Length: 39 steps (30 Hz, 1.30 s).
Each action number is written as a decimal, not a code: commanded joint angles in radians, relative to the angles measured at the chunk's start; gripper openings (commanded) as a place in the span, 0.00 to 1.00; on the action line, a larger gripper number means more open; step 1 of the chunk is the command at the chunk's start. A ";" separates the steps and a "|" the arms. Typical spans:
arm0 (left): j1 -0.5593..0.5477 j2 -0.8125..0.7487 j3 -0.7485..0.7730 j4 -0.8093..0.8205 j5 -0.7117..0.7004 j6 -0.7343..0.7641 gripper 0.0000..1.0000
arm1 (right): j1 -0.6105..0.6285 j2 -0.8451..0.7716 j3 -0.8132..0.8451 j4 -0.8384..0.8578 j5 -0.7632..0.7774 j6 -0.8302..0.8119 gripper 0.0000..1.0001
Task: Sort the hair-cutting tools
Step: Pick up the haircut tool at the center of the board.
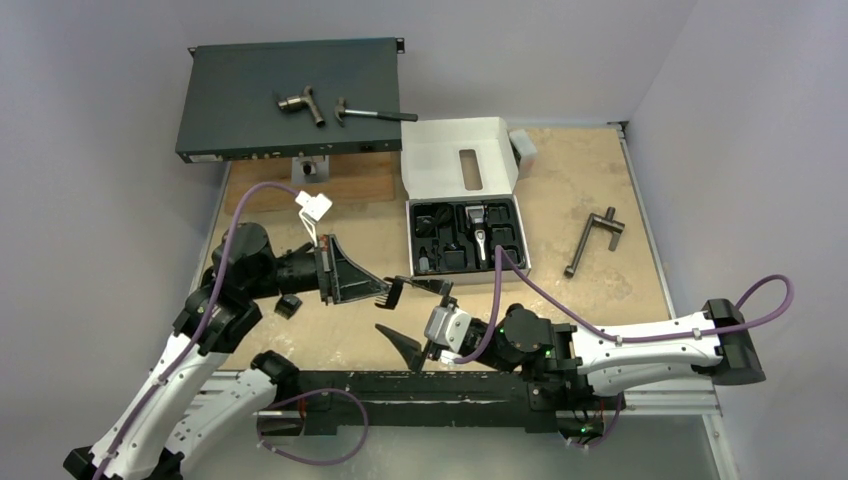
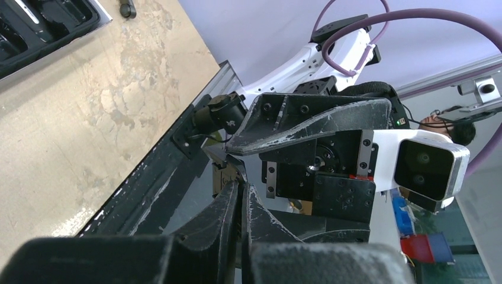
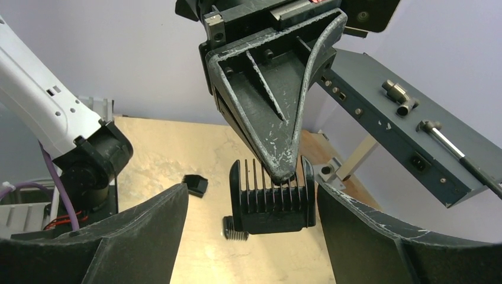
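A black comb attachment (image 1: 401, 290) hangs above the table, pinched at its teeth by my left gripper (image 1: 386, 290), which is shut on it. In the right wrist view the comb attachment (image 3: 272, 204) sits between my right gripper's (image 3: 251, 228) spread fingers without touching either one. The left gripper's fingertips (image 3: 278, 160) reach it from the side. The right gripper (image 1: 422, 318) is open. Two more small black combs (image 3: 195, 184) (image 3: 235, 228) lie on the table below. The black-and-silver clipper (image 1: 481, 236) lies in the black case tray (image 1: 411, 235) with other pieces.
The case's white lid (image 1: 460, 160) stands open behind the tray. A dark T-shaped handle (image 1: 592, 238) lies at the right. A hammer (image 1: 375, 115) and pipe fitting (image 1: 300, 103) rest on the grey box (image 1: 240, 110) at the back. One loose comb (image 1: 289, 305) lies near the left arm.
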 commanded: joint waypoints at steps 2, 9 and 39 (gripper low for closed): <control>0.006 -0.024 -0.010 0.048 0.029 -0.015 0.00 | -0.004 -0.011 0.051 0.011 0.021 0.003 0.79; 0.006 -0.038 -0.016 0.045 0.035 -0.019 0.00 | -0.006 0.006 0.066 0.007 0.033 0.008 0.74; 0.006 -0.081 0.028 -0.017 -0.093 0.025 0.78 | -0.006 -0.012 0.073 -0.103 0.089 0.054 0.00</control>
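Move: Between the two facing hands hangs the haircut tool, a black comb guard still pinched by the left fingertips, about 2 cm right of the left hand point and level with it. From the right hand it lies some 1 cm ahead and 1 cm left, at its own height, between the open fingers. From the right hand, the open kit box is roughly 28 cm ahead, 13 cm right and 30 cm down; a loose comb guard lies about 16 cm ahead, 24 cm left and 34 cm down. Drawing back about 1 cm, the left hand centres the haircut tool between the right hand's fingers, which close from wide to about half open and pinch its two side edges while that hand nearly stays in place. Only then do the left fingers spread wide and let go; the right keeps its grip, easing about 1 cm down and a little forward at the end. ##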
